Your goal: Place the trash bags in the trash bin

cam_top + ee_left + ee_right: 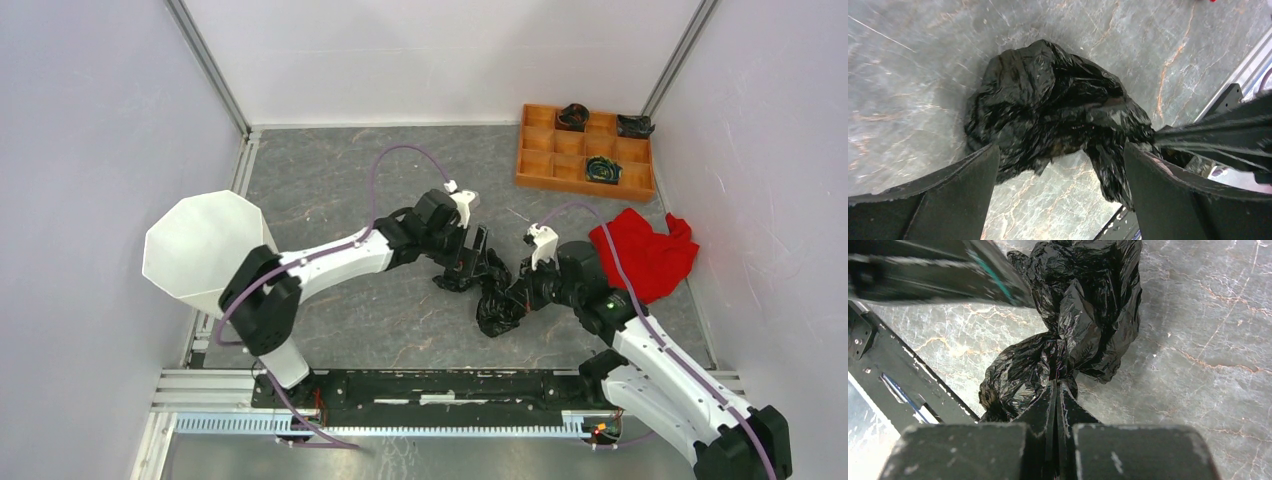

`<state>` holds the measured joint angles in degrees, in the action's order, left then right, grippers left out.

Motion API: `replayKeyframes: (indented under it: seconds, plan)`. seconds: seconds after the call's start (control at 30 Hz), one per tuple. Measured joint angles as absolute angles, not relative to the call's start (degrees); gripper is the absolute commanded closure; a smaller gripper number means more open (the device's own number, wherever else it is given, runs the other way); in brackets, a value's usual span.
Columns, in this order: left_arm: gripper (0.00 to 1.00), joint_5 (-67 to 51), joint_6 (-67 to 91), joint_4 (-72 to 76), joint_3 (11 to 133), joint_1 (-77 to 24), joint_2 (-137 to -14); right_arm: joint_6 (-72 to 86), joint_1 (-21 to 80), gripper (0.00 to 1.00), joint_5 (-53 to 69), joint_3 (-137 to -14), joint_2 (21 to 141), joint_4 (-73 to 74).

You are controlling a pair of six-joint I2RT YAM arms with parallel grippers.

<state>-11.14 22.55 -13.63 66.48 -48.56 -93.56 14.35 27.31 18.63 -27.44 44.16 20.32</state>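
Note:
A crumpled glossy black trash bag (492,296) lies on the grey marble tabletop between the two arms. In the left wrist view the trash bag (1058,105) bulges just beyond my left gripper (1060,155), whose fingers (960,187) stand wide open on either side of its near edge without gripping it. My right gripper (1057,382) is shut, its tips pinching a gathered fold of the trash bag (1083,310). The white trash bin (205,250), with its octagonal rim, stands at the left edge of the table, well away from both grippers.
An orange compartmented tray (540,150) at the back right holds small dark rolled items (603,170). A red cloth (650,258) lies right of the right arm. A black rail (430,385) runs along the near edge, and white walls enclose the table.

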Motion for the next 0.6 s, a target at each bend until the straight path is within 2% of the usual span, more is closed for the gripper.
replayKeyframes:
  seconds: [0.2,0.47,0.53,0.6]
  plan:
    - [0.0,-15.5,25.0,-13.8,70.7,-47.4,-102.5,13.7,27.4,1.0,21.1,-26.9,44.3,18.2]
    - [0.0,-16.6,25.7,-13.7,73.0,-46.4,-107.7,13.1,28.3,1.0,23.8,-24.4,44.3,16.5]
    - [0.03,-16.3,25.7,-14.2,73.0,-46.4,-108.2,12.9,28.4,1.0,24.1,-24.0,44.3,16.5]
    - [0.12,-15.5,25.7,-14.7,73.0,-46.4,-108.4,12.7,28.5,0.99,24.3,-23.7,44.3,16.4]
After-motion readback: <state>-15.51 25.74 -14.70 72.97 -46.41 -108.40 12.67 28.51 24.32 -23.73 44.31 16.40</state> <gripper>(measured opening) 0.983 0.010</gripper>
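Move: The black trash bag lies loosely heaped below the wide-open left gripper, its middle some 10 cm down, 4 cm to the right and 2 cm back. The shut right fingers already pinch its near side, and the bag's middle lies about 7 cm left, 3 cm ahead and 6 cm below them. From the right hand, the red cloth is roughly 26 cm right and 9 cm ahead; the bin stands about 48 cm left of the left hand, level with it. The left hand sinks about 7 cm towards the far part of the bag, edging a little forward and to the right, its fingers still wide open on either side of the plastic and tipping some 10 degrees steeper down. The right hand keeps its pinch on the near side and eases about 1.5 cm left, then about as far back with a slight dip, turning a few degrees counter-clockwise. ##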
